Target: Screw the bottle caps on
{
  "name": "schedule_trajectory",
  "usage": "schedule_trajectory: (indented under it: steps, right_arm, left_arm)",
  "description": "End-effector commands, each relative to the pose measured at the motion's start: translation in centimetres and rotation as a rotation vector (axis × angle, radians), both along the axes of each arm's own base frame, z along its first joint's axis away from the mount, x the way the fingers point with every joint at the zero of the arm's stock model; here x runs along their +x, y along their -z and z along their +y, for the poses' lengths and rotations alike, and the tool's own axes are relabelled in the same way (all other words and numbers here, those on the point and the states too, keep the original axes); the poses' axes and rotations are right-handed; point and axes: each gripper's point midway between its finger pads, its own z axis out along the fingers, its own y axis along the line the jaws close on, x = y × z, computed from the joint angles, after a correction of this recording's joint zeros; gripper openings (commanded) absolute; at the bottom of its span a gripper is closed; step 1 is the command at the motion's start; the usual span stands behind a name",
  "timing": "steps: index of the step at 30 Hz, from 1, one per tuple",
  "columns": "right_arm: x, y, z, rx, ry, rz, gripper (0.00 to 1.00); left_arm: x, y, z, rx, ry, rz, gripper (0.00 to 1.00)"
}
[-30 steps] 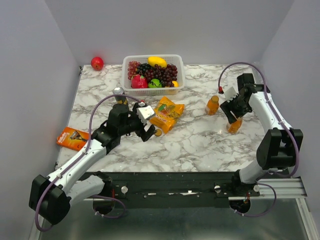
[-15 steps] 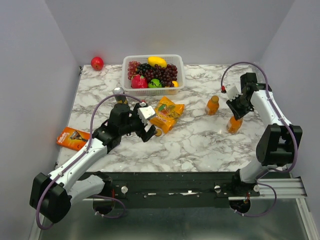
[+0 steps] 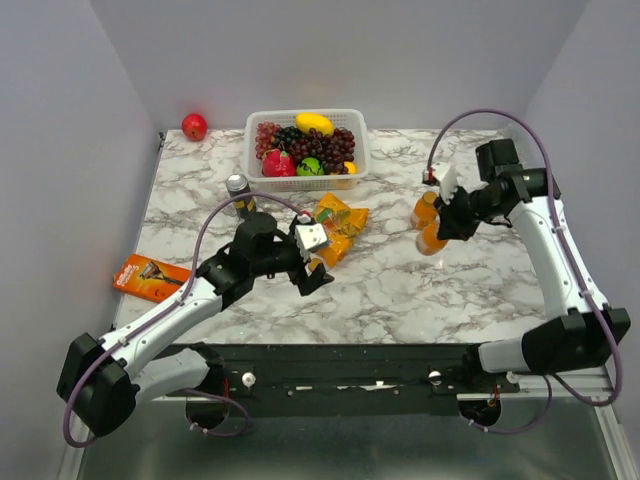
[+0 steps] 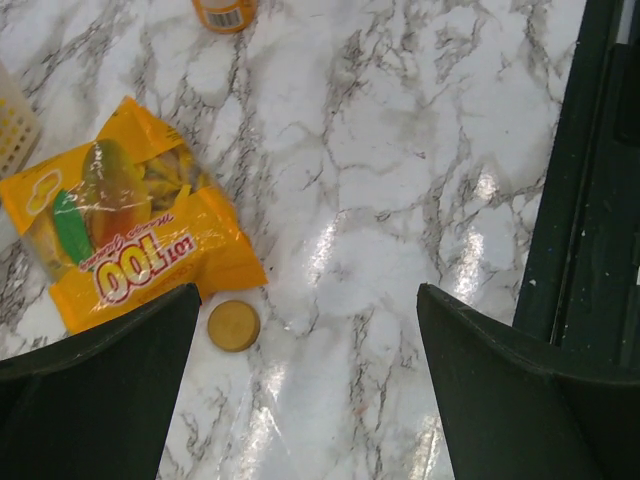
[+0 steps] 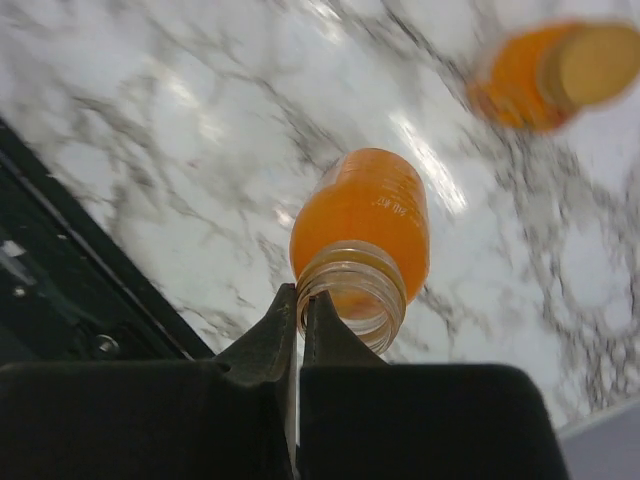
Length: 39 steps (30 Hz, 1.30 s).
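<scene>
My right gripper [image 5: 300, 295] is shut on the rim of an uncapped orange bottle [image 5: 365, 215], one finger inside the neck and one outside. The bottle hangs tilted above the marble. In the top view this held bottle [image 3: 431, 241] is just in front of a second orange bottle [image 3: 424, 208]. That second bottle [image 5: 530, 75] wears a golden cap [image 5: 598, 62]. A loose golden-orange cap [image 4: 233, 325] lies on the table beside the snack bag, just inside the left finger of my open left gripper [image 4: 310, 400]. In the top view the left gripper [image 3: 315, 262] partly hides that cap.
A yellow snack bag [image 3: 337, 225] lies mid-table. Behind it stands a white fruit basket [image 3: 306, 150]. A dark can [image 3: 238, 189] stands left of the bag. An orange packet [image 3: 145, 277] lies at the left edge, and a red apple [image 3: 194, 126] sits in the back corner.
The right gripper has shut on the open bottle's rim and carried it left, up beside the capped bottle. The left arm has moved right, over the loose cap.
</scene>
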Motion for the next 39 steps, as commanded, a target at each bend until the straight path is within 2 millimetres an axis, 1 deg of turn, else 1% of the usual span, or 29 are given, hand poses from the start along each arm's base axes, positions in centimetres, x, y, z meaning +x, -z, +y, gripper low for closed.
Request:
schedule_trajectory:
  steps: [1,2,3,4,5,6,7,8,9,10,11,12,14,16,17,19,22,24,27,34,37,38,39]
  right_arm:
    - [-5.3,-5.6,8.6,0.294,-0.234,0.009,0.01]
    - [-5.7,-6.2,10.3,0.316,-0.278,-0.001,0.00]
    - [-5.9,-6.6,11.1,0.333,-0.278,0.008,0.00]
    - [-5.9,-7.4,11.9,0.351,-0.302,-0.008,0.01]
    - [-6.0,-7.5,12.8,0.360,-0.330,0.002,0.00]
    - [-5.9,-7.8,13.3,0.372,-0.332,0.006,0.01]
    - [-5.4,-8.6,13.7,0.387,-0.337,-0.004,0.00]
    - [-5.3,-9.1,14.2,0.411,-0.344,0.000,0.00]
    - [-4.8,-9.1,14.7,0.424,-0.341,0.017,0.00]
    - [-4.7,-9.6,15.1,0.438,-0.352,0.015,0.00]
    - [-4.6,-10.3,15.6,0.447,-0.369,0.002,0.00]
    - [-4.3,-10.2,16.0,0.444,-0.379,0.010,0.00]
    - [-4.4,-10.7,16.6,0.458,-0.400,0.007,0.00]
    - [-4.5,-11.0,17.0,0.475,-0.414,0.015,0.00]
    - [-5.0,-11.2,17.4,0.492,-0.433,0.023,0.00]
    - [-5.4,-11.3,17.7,0.494,-0.450,0.024,0.00]
    - [-6.7,-11.3,18.2,0.502,-0.494,0.043,0.01]
    - [-7.4,-11.6,18.5,0.523,-0.514,0.056,0.01]
    - [-8.0,-11.5,18.7,0.523,-0.525,0.062,0.01]
    - [-7.9,-11.7,18.9,0.519,-0.532,0.051,0.00]
    - [-7.8,-11.4,19.0,0.513,-0.535,0.054,0.01]
    - [-7.9,-11.4,19.1,0.512,-0.538,0.058,0.03]
    - [-8.0,-11.4,19.0,0.508,-0.538,0.065,0.06]
  left_arm:
    - [-0.5,-3.0,-3.8,-0.123,0.067,-0.002,0.99]
    - [-0.1,-3.6,-4.2,-0.139,0.049,-0.010,0.99]
    - [0.4,-4.5,-4.7,-0.168,0.035,-0.030,0.99]
    - [0.8,-4.6,-5.1,-0.185,0.015,-0.005,0.99]
    - [1.0,-5.4,-5.6,-0.205,0.014,-0.012,0.99]
    - [1.3,-6.1,-5.9,-0.225,0.016,-0.028,0.99]
    - [1.4,-6.0,-6.4,-0.225,0.020,-0.020,0.99]
    - [1.3,-6.6,-6.8,-0.235,0.033,-0.025,0.99]
    - [1.2,-6.5,-7.0,-0.231,0.039,-0.020,0.99]
    - [1.2,-6.3,-7.4,-0.226,0.044,-0.014,0.99]
    - [1.2,-6.6,-7.6,-0.230,0.050,-0.015,0.99]
    - [0.8,-6.7,-7.9,-0.230,0.064,-0.013,0.99]
    - [0.5,-6.7,-8.4,-0.230,0.083,-0.007,0.99]
    - [0.5,-6.4,-8.7,-0.221,0.079,0.000,0.99]
    - [0.6,-6.2,-8.8,-0.219,0.079,0.002,0.99]
    - [0.7,-5.9,-8.9,-0.208,0.073,0.000,0.99]
    - [1.3,-5.5,-8.8,-0.188,0.050,-0.016,0.99]
    - [2.1,-5.4,-8.6,-0.181,0.010,-0.031,0.99]
    - [2.9,-5.1,-8.4,-0.176,-0.036,-0.039,0.99]
    - [1.1,-4.7,-8.9,-0.167,0.072,-0.021,0.89]
    - [0.0,-4.5,-9.0,-0.156,0.139,-0.016,0.79]
    - [-0.2,-4.5,-9.1,-0.153,0.158,-0.019,0.73]
    - [-0.4,-4.3,-9.0,-0.144,0.168,-0.020,0.71]
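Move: The open bottle hangs from the right fingers, its middle about 5 cm below them and 3 cm to their left. The open left gripper, where it is being taken, is some 31 cm left and 9 cm back; from that gripper the open bottle is 28 cm right, 8 cm ahead and 5 cm lower. The capped bottle stands 14 cm ahead and 2 cm left of the right hand, 14 cm down. Below the left hand by 17 cm lie the loose cap, 6 cm ahead and 1 cm left, and the orange bag, 17 cm ahead and 4 cm right. The open bottle, still pinched at its rim by the nearly shut right fingers, is carried about 18 cm left, up and somewhat back towards the left gripper, the right wrist swinging some 40 degrees so its fingers point more leftward. The left hand, wide open, comes right and a little up to meet it, then starts closing around the body. ##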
